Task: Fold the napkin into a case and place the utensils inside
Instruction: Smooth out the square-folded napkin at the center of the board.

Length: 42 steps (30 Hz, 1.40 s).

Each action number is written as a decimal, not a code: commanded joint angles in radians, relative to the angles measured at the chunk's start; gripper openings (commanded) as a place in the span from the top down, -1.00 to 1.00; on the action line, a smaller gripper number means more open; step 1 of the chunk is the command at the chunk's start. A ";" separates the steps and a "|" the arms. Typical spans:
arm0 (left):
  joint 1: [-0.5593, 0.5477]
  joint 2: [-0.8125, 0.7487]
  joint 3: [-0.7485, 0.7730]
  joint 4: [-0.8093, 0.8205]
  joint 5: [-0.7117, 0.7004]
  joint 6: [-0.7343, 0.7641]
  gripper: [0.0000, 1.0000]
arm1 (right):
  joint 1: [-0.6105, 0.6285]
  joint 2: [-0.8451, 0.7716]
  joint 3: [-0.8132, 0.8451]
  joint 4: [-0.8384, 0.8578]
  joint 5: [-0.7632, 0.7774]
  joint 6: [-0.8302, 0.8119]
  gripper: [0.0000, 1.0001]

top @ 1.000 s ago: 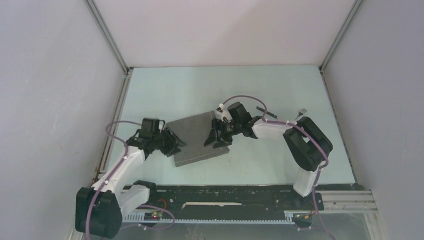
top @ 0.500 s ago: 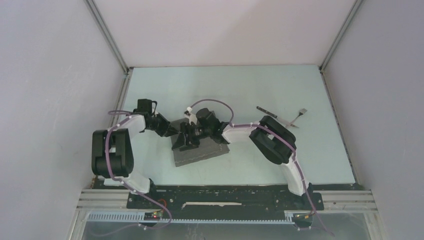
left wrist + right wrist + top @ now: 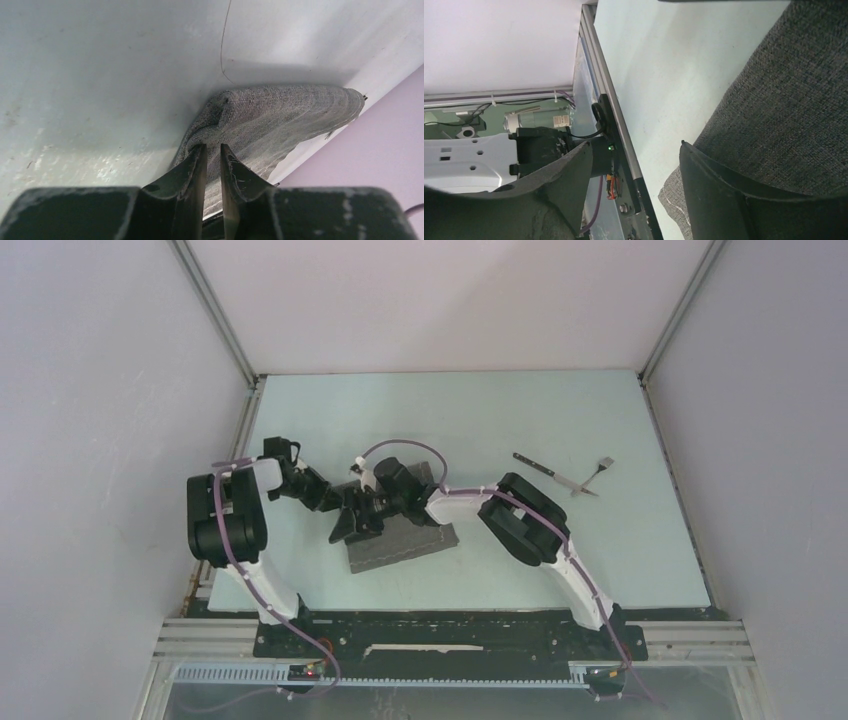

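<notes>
The grey napkin [image 3: 405, 542] lies left of the table's centre, its far part hidden under both arms. My left gripper [image 3: 336, 502] sits at the cloth's left edge. In the left wrist view its gripper [image 3: 213, 146] is shut on a raised fold of the napkin [image 3: 280, 115]. My right gripper [image 3: 350, 525] reaches across the cloth from the right. It stands open [image 3: 635, 145], with one finger [image 3: 724, 195] lying on the napkin [image 3: 784, 100] and nothing between its fingers. The utensils, a dark-handled knife [image 3: 545, 470] and a small fork [image 3: 598, 469], lie together at the right.
White enclosure walls with aluminium corner posts [image 3: 215, 310] surround the pale table [image 3: 450, 410]. A metal rail [image 3: 614, 110] runs along the table's left edge. The arm bases sit on a black plate [image 3: 440, 635] at the near edge.
Both grippers moved left. The right gripper swept across the napkin to its left edge. The left arm folded back and its jaws closed on the cloth. Less of the napkin shows.
</notes>
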 commanded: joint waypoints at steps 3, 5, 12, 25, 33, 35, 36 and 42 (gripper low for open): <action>0.016 0.027 0.008 -0.025 -0.054 0.040 0.52 | 0.034 0.040 -0.016 0.058 -0.040 0.023 -0.44; 0.020 0.027 0.000 -0.023 -0.060 0.041 0.52 | 0.040 0.038 -0.042 0.066 -0.051 0.022 -0.43; 0.021 0.025 0.000 -0.030 -0.078 0.044 0.50 | 0.057 -0.042 -0.219 0.127 -0.069 0.030 -0.42; 0.021 0.036 0.016 -0.024 -0.076 0.043 0.43 | 0.092 -0.118 -0.355 0.183 -0.051 0.048 -0.41; 0.011 -0.135 0.093 -0.067 -0.052 0.096 0.10 | 0.052 -0.311 -0.373 0.083 -0.032 -0.040 -0.48; 0.005 -0.185 0.133 -0.107 -0.065 0.108 0.03 | 0.002 -0.348 -0.372 0.075 -0.023 -0.041 -0.51; 0.001 -0.208 0.142 -0.118 -0.066 0.108 0.02 | -0.041 -0.353 -0.371 0.082 -0.025 -0.039 -0.52; -0.086 -0.330 0.068 -0.128 -0.088 0.088 -0.03 | -0.250 -0.308 -0.308 0.078 -0.006 -0.017 -0.99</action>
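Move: Around the right hand's low finger lies the left side of the square-folded napkin, whose middle is about 11 cm to the right, level fore and aft, and 6 cm below. Its near-left corner sits some 11 cm back and 2 cm right at that same depth. From the left hand, already down by the left edge, the napkin's middle is roughly 14 cm right, 3 cm back and 1 cm below; the far-left corner is 3 cm ahead. Stroking down and back over the napkin's left side towards its near-left corner, the right hand sinks about 3 cm and draws back some 6 cm, drifting right, while the left fingertips keep the left edge down. Both then come free: the left rises about 10 cm, its fingers opening halfway; the right lifts forward and right, opening wide. ##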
